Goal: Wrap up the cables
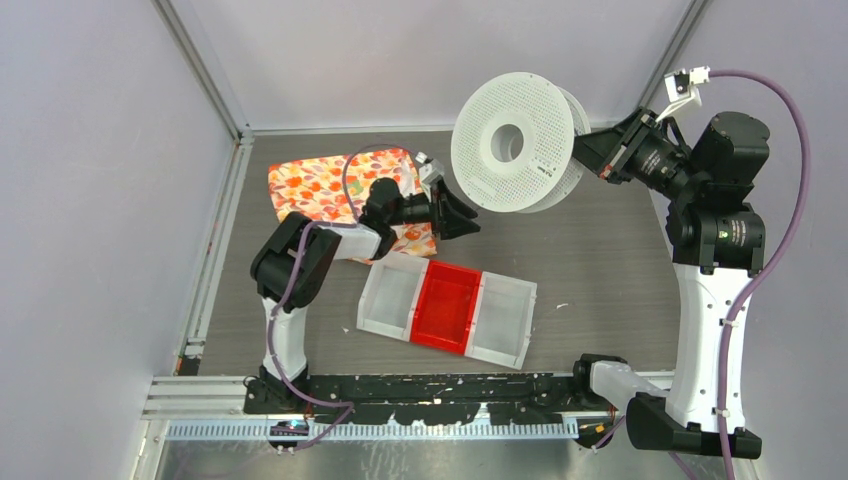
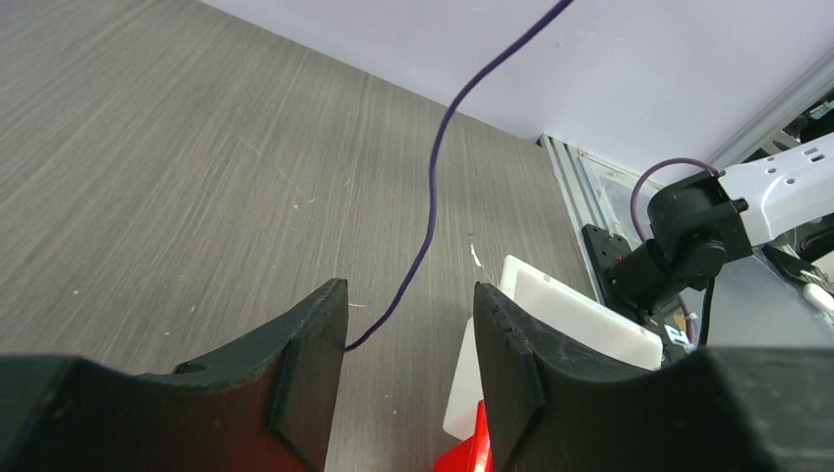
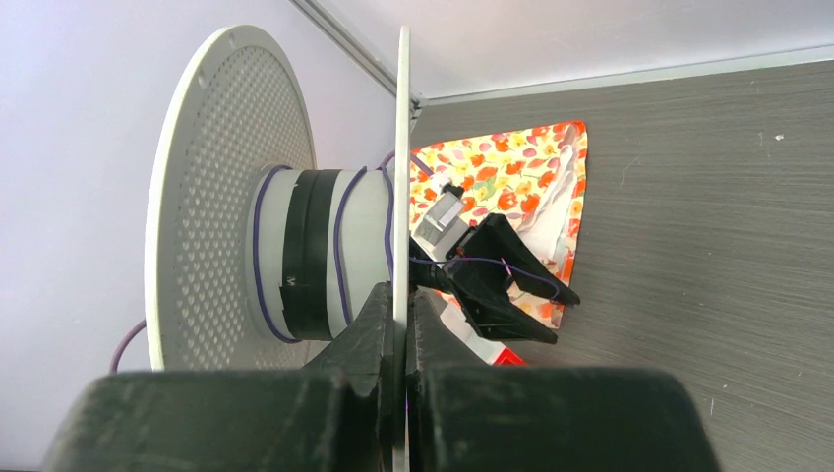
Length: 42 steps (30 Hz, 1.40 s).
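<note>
A white perforated spool [image 1: 515, 145] hangs tilted in the air at the back right. My right gripper [image 1: 583, 150] is shut on the rim of one of its flanges [image 3: 401, 147]. A few turns of the thin dark purple cable [image 3: 339, 236] lie round the spool's hub. From there the cable [image 2: 433, 187] runs down to my left gripper [image 2: 408, 290]. That gripper is open, and the wire passes behind the edge of its left finger [image 2: 315, 334], unpinched. In the right wrist view the cable [image 3: 492, 262] drapes across the left gripper [image 3: 563, 317], just below the spool.
A white tray [image 1: 390, 297] with a red middle compartment [image 1: 447, 307] lies on the grey table in front of the left gripper. A floral cloth lies at the back left, under the left arm. Enclosure walls close the back and sides.
</note>
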Tool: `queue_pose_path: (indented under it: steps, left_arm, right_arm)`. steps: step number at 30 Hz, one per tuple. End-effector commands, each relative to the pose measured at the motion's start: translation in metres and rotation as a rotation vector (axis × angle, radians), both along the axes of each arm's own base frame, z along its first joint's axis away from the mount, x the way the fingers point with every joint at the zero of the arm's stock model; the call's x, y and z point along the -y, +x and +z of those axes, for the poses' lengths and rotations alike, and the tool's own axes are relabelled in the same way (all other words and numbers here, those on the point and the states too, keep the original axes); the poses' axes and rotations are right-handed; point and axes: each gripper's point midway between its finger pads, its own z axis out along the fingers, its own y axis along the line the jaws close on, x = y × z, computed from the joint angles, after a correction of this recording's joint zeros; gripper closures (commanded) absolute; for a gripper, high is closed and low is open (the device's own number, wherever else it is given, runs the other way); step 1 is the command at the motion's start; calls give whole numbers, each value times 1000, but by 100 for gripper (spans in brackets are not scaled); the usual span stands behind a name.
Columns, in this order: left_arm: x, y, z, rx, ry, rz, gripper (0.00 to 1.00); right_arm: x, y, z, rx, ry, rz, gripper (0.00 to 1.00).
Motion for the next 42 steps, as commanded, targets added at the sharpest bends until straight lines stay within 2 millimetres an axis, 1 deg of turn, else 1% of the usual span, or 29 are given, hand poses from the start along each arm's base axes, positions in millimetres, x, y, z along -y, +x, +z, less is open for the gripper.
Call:
queue_pose_path:
  steps: [1, 3, 5, 6, 9, 10, 14, 16, 18, 21, 24, 27, 30, 35, 36, 38, 40, 42]
  left_arm:
    - [13, 0, 4, 49, -20, 6, 50]
    - [15, 1, 2, 42, -19, 8, 54]
    - [16, 2, 2, 34, -20, 5, 63]
    - [16, 2, 3, 32, -19, 6, 69]
    - [15, 2, 4, 27, -12, 14, 95]
    - [15, 3, 3, 22, -8, 23, 99]
    - [11, -1, 9, 7, 0, 33, 100]
    - [12, -10, 16, -33, 14, 17, 100]
    - [14, -24, 22, -90, 45, -1, 100]
    - [23, -54, 18, -184, 149, -28, 100]
    - [33, -83, 13, -236, 272, -59, 100]
    - [40, -112, 18, -285, 354, -115, 100]
    - [40, -135, 22, -331, 430, -154, 100]
    - [35, -182, 25, -353, 519, -249, 100]
    - [34, -189, 29, -350, 526, -261, 100]
    - [32, -200, 43, -321, 521, -277, 100]
    - [28, -206, 64, -288, 509, -286, 100]
    - [24, -207, 87, -241, 495, -281, 100]
  right_arm:
    - [-5, -13, 33, 126, 15, 22, 99]
    - [-5, -14, 33, 126, 15, 21, 99]
    - [-5, -14, 32, 122, 15, 20, 99]
    - [-5, -13, 32, 122, 15, 18, 99]
    - [-4, -12, 31, 119, 15, 12, 99]
    - [-4, -12, 31, 118, 15, 10, 99]
    - [2, -6, 24, 96, 7, -30, 99]
    - [14, 5, 15, 62, -10, -114, 99]
    - [28, 17, 1, 13, -27, -208, 99]
    - [50, 34, -19, -58, -16, -354, 99]
    - [69, 50, -34, -91, 16, -484, 99]
    - [84, 62, -55, -142, -20, -588, 100]
    - [93, 71, -71, -174, -45, -661, 100]
    - [110, 85, -95, -219, -65, -760, 99]
    - [111, 88, -101, -231, -78, -763, 99]
    - [111, 94, -115, -267, -128, -758, 100]
    - [108, 95, -129, -296, -211, -741, 99]
    - [99, 94, -142, -318, -304, -697, 99]
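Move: The cable runs between the left gripper's open fingertips, about 2 cm to the right of that hand point and 1 cm below. From the left hand the held spool hangs some 30 cm overhead, level ahead and 3 cm right; the red compartment is about 12 cm back, 4 cm left, the right white compartment 15 cm back, 7 cm right, both 17 cm below. From the right hand, the cable's pinch spot lies 6 cm ahead, 10 cm left, 30 cm below. Ease the left gripper a centimetre or two down and right, shut its fingers on the cable, then draw it back about 20 cm, and slightly right, towards the right white compartment, rolling and tipping the fingers downward. Keep the right gripper clamped on the spool's rim; once the cable is pinched, lower it about 15 cm while going right and forward, swinging clockwise some 40 degrees and tipping down. ##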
